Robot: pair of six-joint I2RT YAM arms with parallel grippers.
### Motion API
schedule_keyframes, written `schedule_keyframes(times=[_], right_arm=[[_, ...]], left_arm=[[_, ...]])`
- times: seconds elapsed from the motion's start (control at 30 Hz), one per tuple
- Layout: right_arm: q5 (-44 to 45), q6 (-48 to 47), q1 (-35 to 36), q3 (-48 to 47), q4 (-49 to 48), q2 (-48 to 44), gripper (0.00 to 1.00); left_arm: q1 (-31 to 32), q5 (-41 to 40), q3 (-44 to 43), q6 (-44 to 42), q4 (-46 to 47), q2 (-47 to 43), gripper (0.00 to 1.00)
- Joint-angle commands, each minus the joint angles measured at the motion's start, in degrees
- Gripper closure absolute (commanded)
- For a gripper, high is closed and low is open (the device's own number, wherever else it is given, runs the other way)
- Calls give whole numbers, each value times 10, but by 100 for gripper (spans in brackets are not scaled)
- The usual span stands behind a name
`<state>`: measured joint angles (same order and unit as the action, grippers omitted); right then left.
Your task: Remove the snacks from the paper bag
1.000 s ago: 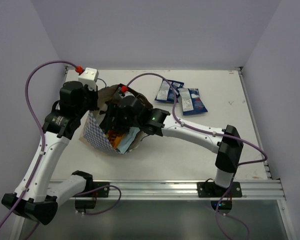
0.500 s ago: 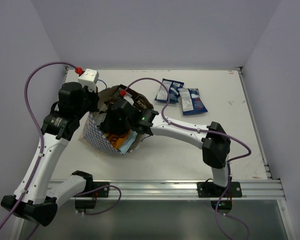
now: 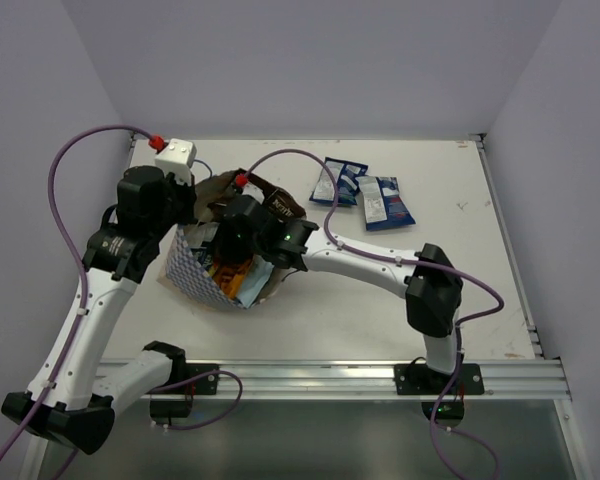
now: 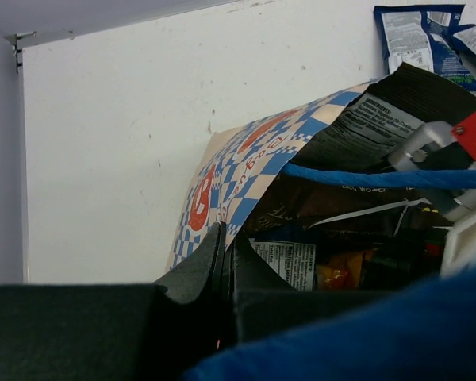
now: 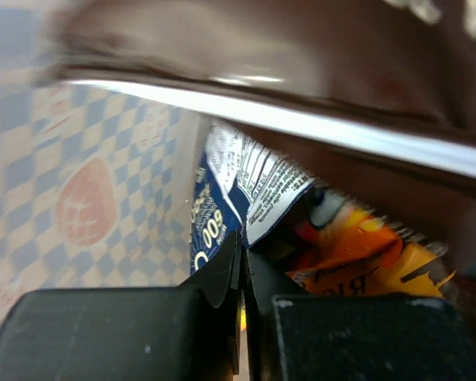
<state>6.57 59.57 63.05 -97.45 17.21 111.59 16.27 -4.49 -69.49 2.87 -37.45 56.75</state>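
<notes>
The paper bag (image 3: 202,268) lies on its side at the table's left, checkered band outward. My left gripper (image 3: 186,213) is shut on the bag's upper edge (image 4: 236,208), holding the mouth open; a blue cord handle (image 4: 381,176) crosses in front. My right gripper (image 3: 230,256) is inside the bag's mouth, its jaws shut on the lower edge of a dark blue snack packet (image 5: 222,198). An orange packet (image 5: 365,258) lies just right of it and a dark brown packet (image 5: 301,48) hangs above. The dark brown packet (image 3: 277,206) sticks out of the mouth. Two blue packets (image 3: 338,182) (image 3: 385,203) lie on the table.
The bag's checkered wall (image 5: 87,182) is close on the left of my right gripper. A purple cable (image 3: 290,155) arcs over the bag. The table's back edge (image 3: 310,140) and side walls enclose the space.
My right arm has pushed further left and deeper into the bag's mouth. My left gripper has kept its hold on the bag's edge.
</notes>
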Motion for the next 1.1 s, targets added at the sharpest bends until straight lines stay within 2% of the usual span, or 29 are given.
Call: schedule_keyframes(times=[0.0, 0.2, 0.33, 0.53, 0.63, 0.73, 0.8, 0.87, 1.07], right_arm=[[31, -66, -7, 2, -63, -92, 100], [24, -150, -16, -14, -69, -169, 100], [-15, -182, -35, -17, -59, -221, 100], [-76, -212, -119, 20, -40, -347, 100], [-99, -217, -194, 38, -19, -392, 100], [-73, -246, -278, 73, -14, -431, 100], [-88, -251, -359, 97, -14, -434, 100], [-102, -248, -438, 109, -20, -408, 100], [-152, -234, -589, 81, -71, -270, 100]], left_arm=[[3, -27, -1, -2, 55, -22, 100], [3, -48, -5, 1, 55, -16, 100], [3, -63, -11, 1, 53, -15, 100], [3, -84, -11, 2, 50, -7, 100], [3, -83, -10, 4, 50, 0, 100], [3, -79, -10, 6, 54, 4, 100], [3, -75, -10, 6, 54, 4, 100], [3, -73, -10, 6, 54, 5, 100], [3, -68, -11, 4, 53, 5, 100]])
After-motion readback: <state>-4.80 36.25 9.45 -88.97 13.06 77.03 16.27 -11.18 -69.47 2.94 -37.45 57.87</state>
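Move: The right fingers are already shut on a blue snack inside the paper bag. Clear table for it lies about 27 cm ahead, 48 cm right and 20 cm below; two blue snacks already out lie on the way, 23 cm ahead and 40 right, and 30 ahead and 27 right. The brown snacks are 9 cm ahead, 4 right. From the left hand, which pinches the bag's rim, that spot is some 21 cm ahead, 55 right. Straight up first, the right hand draws the pinched blue snack out of the paper bag, nearly 30 cm. It then swings about 40 cm right past the two blue snacks, reaching forward and starting to sink late, as the wrist tips the fingers upward and turns some 35 degrees clockwise. The left hand keeps the rim pinched and eases 2 cm left. ##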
